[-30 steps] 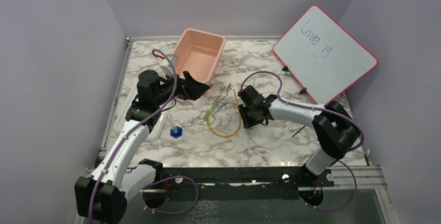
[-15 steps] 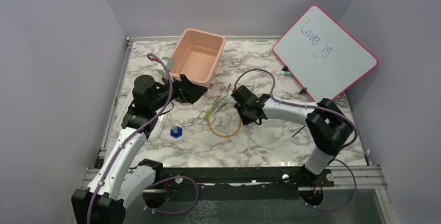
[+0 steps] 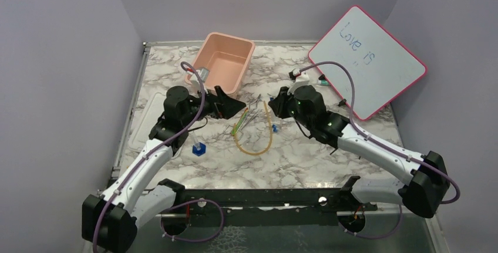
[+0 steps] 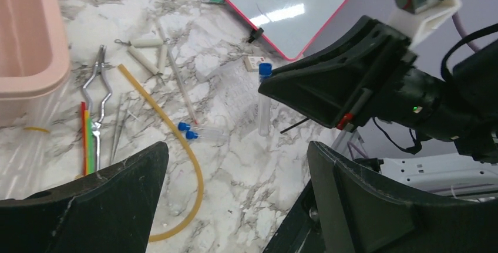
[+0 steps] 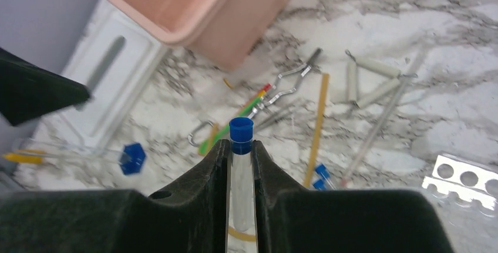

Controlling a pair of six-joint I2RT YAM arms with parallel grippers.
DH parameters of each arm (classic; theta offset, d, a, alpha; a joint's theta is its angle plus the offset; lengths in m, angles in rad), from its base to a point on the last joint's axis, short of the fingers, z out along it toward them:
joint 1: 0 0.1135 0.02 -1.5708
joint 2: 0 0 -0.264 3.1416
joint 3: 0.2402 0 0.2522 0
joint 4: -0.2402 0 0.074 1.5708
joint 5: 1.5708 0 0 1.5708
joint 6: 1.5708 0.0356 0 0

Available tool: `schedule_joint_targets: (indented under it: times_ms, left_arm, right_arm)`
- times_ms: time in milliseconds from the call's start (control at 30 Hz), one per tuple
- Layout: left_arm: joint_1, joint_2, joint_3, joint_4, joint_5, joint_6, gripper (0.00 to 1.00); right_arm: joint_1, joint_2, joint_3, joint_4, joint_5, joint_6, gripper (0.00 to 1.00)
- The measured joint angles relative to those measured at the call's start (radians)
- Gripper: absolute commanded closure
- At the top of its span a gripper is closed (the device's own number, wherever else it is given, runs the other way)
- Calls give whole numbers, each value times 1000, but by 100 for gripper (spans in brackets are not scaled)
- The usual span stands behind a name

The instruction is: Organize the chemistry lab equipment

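Note:
My right gripper (image 5: pixel 241 145) is shut on a clear test tube with a blue cap (image 5: pixel 241 131), held upright above the table; the left wrist view shows it too (image 4: pixel 263 97). Below it lie the amber rubber tube (image 3: pixel 253 153), the metal tongs (image 5: pixel 293 80) and the red, yellow and green strips (image 3: pixel 239 125). Two more blue-capped tubes (image 4: pixel 189 131) rest beside the amber tube. A blue hexagonal piece (image 3: pixel 199 148) sits to the left. My left gripper (image 3: pixel 232 107) hovers open over the marble, holding nothing.
The pink tub (image 3: pixel 224 62) stands at the back, with its white lid (image 3: pixel 147 124) flat at the left edge. The red-framed whiteboard (image 3: pixel 367 59) leans at the right. A clear tube rack (image 5: pixel 464 179) and a wire triangle with white sleeves (image 5: pixel 370 77) lie right of the tongs.
My right gripper has closed on the blue-capped test tube and lifted it, with the arm swinging up and back. The left gripper has shifted right, toward the centre.

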Motion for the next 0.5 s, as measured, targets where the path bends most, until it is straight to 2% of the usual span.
schedule_joint_targets:
  times_ms: [167, 233, 400, 500]
  left_arm:
    - [-79, 143, 14, 109, -4, -47, 11]
    - [-135, 198, 25, 130, -15, -47, 15]
    - [-228, 241, 44, 179, -40, -45, 37]
    - [-265, 258, 65, 207, -52, -39, 58]
  right_arm:
    - [0, -45, -8, 143, -2, 100, 79]
    - [0, -45, -7, 174, -6, 145, 79]
    - [0, -45, 3, 208, -27, 257, 79]
    - [0, -50, 16, 215, -49, 304, 80]
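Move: The blue-capped test tube hangs from my right fingertips, roughly 12 cm to the right of my open left hand, 2 cm ahead and 7 cm below. From my right hand, the left gripper waits about 12 cm left, 3 cm back and 6 cm higher. Below my left hand by some 25 cm, the orange tubing is 8 cm to the right, and the lying blue-capped tubes are about 15 cm right and 1 cm ahead. I bring my two hands together over the orange tubing: my left swings about 9 cm right towards the held tube, dips slightly and comes partly back up, turns a little clockwise and begins to close its wide-open fingers. My right keeps its pinch just under the blue cap, lifts the tube about 8 cm, brings it slightly left and rolls some 25 degrees, left side up. ##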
